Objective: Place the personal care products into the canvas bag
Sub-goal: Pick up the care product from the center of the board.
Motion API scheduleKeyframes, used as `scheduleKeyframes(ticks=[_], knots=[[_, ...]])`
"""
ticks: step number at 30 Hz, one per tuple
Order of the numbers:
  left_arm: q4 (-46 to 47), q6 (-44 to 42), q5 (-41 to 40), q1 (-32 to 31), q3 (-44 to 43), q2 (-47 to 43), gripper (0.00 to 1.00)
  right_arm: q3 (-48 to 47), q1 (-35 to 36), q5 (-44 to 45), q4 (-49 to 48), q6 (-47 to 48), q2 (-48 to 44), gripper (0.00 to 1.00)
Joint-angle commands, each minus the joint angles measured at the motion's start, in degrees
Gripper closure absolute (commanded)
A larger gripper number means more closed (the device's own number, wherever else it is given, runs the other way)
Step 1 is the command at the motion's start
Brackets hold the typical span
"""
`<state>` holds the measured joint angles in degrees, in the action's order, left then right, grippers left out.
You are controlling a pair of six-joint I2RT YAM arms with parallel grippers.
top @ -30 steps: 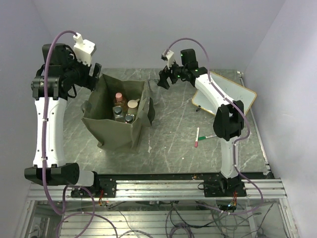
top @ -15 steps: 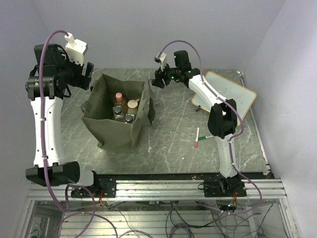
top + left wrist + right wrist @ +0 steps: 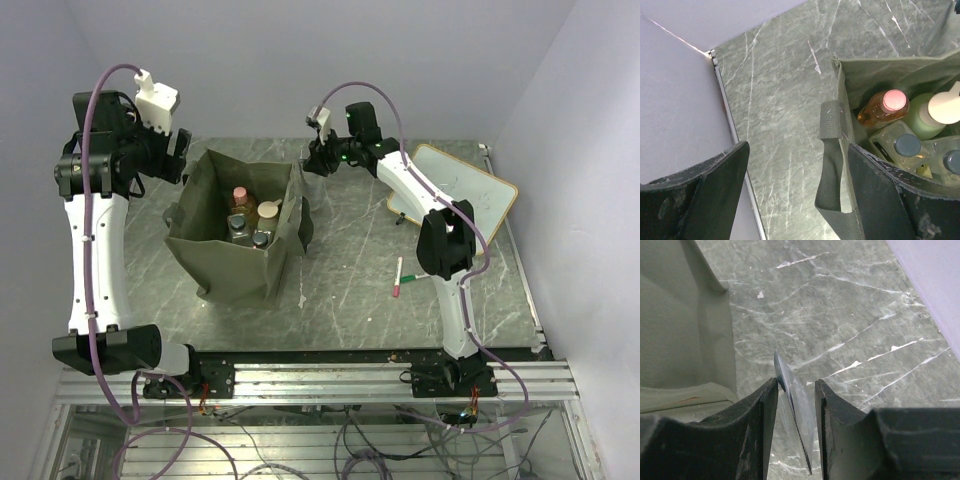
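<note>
The olive canvas bag (image 3: 235,262) stands open at the table's left. Inside it are an amber bottle (image 3: 879,109) with a pink cap, a pale green bottle (image 3: 922,120) with a beige cap, and clear bottles (image 3: 900,147) with dark caps. My left gripper (image 3: 797,190) is open above the bag's left rim, with the strap handle (image 3: 830,150) hanging below its fingers. My right gripper (image 3: 796,390) hangs by the bag's far right corner, its fingers closed in on a flat clear tube (image 3: 799,412) that stands tilted between them above the table.
A wooden-framed whiteboard (image 3: 460,185) lies at the back right. A red marker (image 3: 398,276) and a green marker (image 3: 421,275) lie right of centre. The wall (image 3: 300,60) runs close behind both grippers. The table's metal edge (image 3: 732,135) runs under my left gripper.
My right gripper has moved left toward the bag's far corner and its jaws have closed in on the clear tube. My left arm drew back to the left and now holds still.
</note>
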<state>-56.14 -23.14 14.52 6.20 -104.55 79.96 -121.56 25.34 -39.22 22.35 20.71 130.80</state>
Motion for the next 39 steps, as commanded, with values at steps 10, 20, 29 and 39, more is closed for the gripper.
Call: scheduleKeyframes(ticks=[10, 20, 29, 39], knots=[[0.6, -0.24, 3.01, 0.6, 1.98, -0.69, 0.11, -1.34, 0.32, 1.59, 2.74, 2.73, 1.52, 0.68], [-0.23, -0.62, 3.69, 0.64, 3.49, -1.21, 0.09, -2.15, 0.32, 1.12, 2.4, 1.51, -0.04, 0.97], [-1.63, -0.42, 4.58, 0.55, 6.47, -2.33, 0.07, -1.14, 0.1, 3.13, 3.07, 1.68, -6.51, 1.0], [-3.1, 0.37, 6.27, 0.6, 8.69, -3.36, 0.1, -0.03, -1.14, 7.38, 7.52, 2.54, -14.61, 1.0]])
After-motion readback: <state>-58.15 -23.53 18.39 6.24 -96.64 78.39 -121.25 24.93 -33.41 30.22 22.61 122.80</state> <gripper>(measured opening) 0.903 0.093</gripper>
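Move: The clear tube, the care product, stands upright with its top between the right hand's open fingers, its middle some 6 cm below that hand and about level with it otherwise. The canvas bag's middle lies about 17 cm to the hand's left and 10 cm back; the black marker is roughly 20 cm right and 3 cm back. From the left hand, the care product is about 14 cm ahead, 30 cm right and 25 cm lower. Right fingers pinch the care product's top, then rise about 6 cm and rightward; left hand sinks 5 cm. ##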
